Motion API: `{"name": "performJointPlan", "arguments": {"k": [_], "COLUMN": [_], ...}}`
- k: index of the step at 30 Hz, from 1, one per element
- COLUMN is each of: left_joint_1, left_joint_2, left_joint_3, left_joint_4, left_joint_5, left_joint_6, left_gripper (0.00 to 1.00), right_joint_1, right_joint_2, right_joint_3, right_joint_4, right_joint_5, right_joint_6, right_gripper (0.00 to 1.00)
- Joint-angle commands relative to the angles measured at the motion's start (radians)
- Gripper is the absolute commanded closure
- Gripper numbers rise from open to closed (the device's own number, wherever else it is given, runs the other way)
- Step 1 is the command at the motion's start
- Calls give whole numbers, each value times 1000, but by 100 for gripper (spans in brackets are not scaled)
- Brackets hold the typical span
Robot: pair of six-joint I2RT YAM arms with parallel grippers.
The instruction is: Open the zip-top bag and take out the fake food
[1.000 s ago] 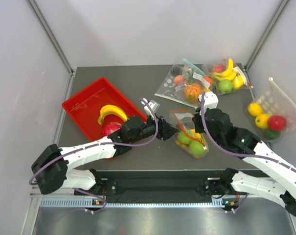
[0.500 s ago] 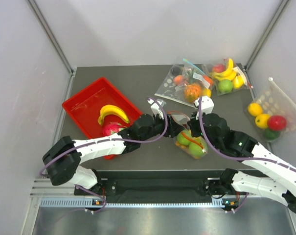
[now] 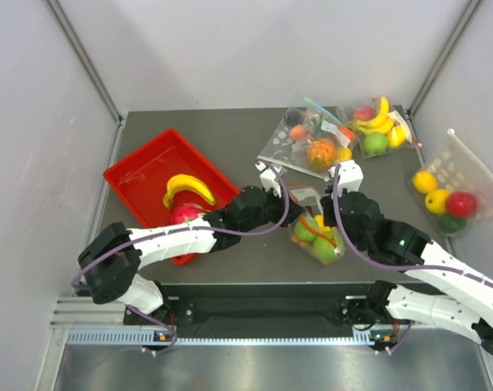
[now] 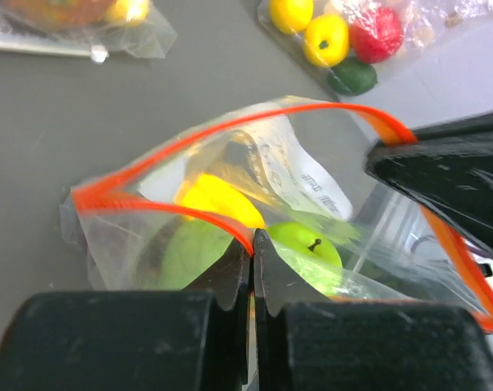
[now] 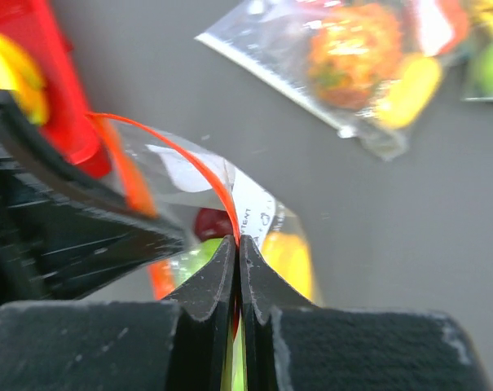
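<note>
The zip-top bag (image 3: 306, 200) lies mid-table with its orange-red zip strip (image 4: 156, 204) pulled apart into an open mouth. My left gripper (image 3: 292, 213) is shut on the near lip of that strip, seen at the jaw tips in the left wrist view (image 4: 252, 237). The opposite lip sits pinched in my right gripper (image 3: 327, 210), shut beside the white label (image 5: 255, 217). Fake food shows through the plastic: a green apple (image 4: 308, 243), a yellow piece (image 4: 218, 200) and a dark red piece (image 5: 213, 222).
A red tray (image 3: 138, 173) at the left holds a banana (image 3: 187, 187) and a pink dragon fruit (image 3: 182, 215). Two other fruit bags (image 3: 308, 143) (image 3: 378, 127) lie at the back right. Another bag of fruit (image 3: 448, 194) rests beyond the table's right edge.
My left gripper moved right to the bag's mouth and closed on the zip strip. The right gripper stayed shut on the other lip, and the mouth now gapes.
</note>
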Motion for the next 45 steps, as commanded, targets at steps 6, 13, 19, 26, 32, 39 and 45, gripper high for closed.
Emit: {"name": "performJointPlan", "arguments": {"k": [6,13,19,26,32,39,45], "left_joint_1": [63,166,228,245,240,182,70], "left_joint_2": [64,135,192,181,74,-61,-241], "left_joint_3": [213,224,158,121,55,32,-52], "left_joint_4": [8,164,278,-73,-326,-561,-479], "left_joint_5": [204,434,590,398,174,-64,-111], "left_joint_6": [104,84,84,185,233,269,358], "left_gripper": [100,100,100,100,100,97,47], "right_joint_1": [-211,-302,-305,-302,-221,-117,-85], "right_joint_2": [-10,-12,11,51,97,191,183], "right_joint_3": [75,144,188,18,-114,-83,-48], "right_joint_4": [5,3,0,67,195,227,201], "right_joint_5": [82,84,131,-17,-105,-76,-56], "right_joint_6": [-115,-170,-190,-113,-12,20,28], "right_gripper": [100,100,100,100,100,100,100]}}
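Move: Both hands already pinch the orange-rimmed mouth of the bag. Its fake food hangs about 4 cm back, 5 cm right and 11 cm below the left hand; from the right hand, it is roughly 3 cm back, 2 cm left and 15 cm down. The red bin's middle is some 36 cm left and 11 cm ahead of the left hand, 12 cm lower. The pumpkin bag lies about 27 cm ahead, 2 cm left and 18 cm below the right hand. Still pinching the rim, both hands swing the bag up about 6 cm, the right also some 9 cm right and the left 4 cm forward, then drop it sharply, about 13–15 cm, while swinging left. The left fingers tip down some 20 degrees, then open and let go of the rim as that hand rises and draws away left; the right keeps its hold, low. ##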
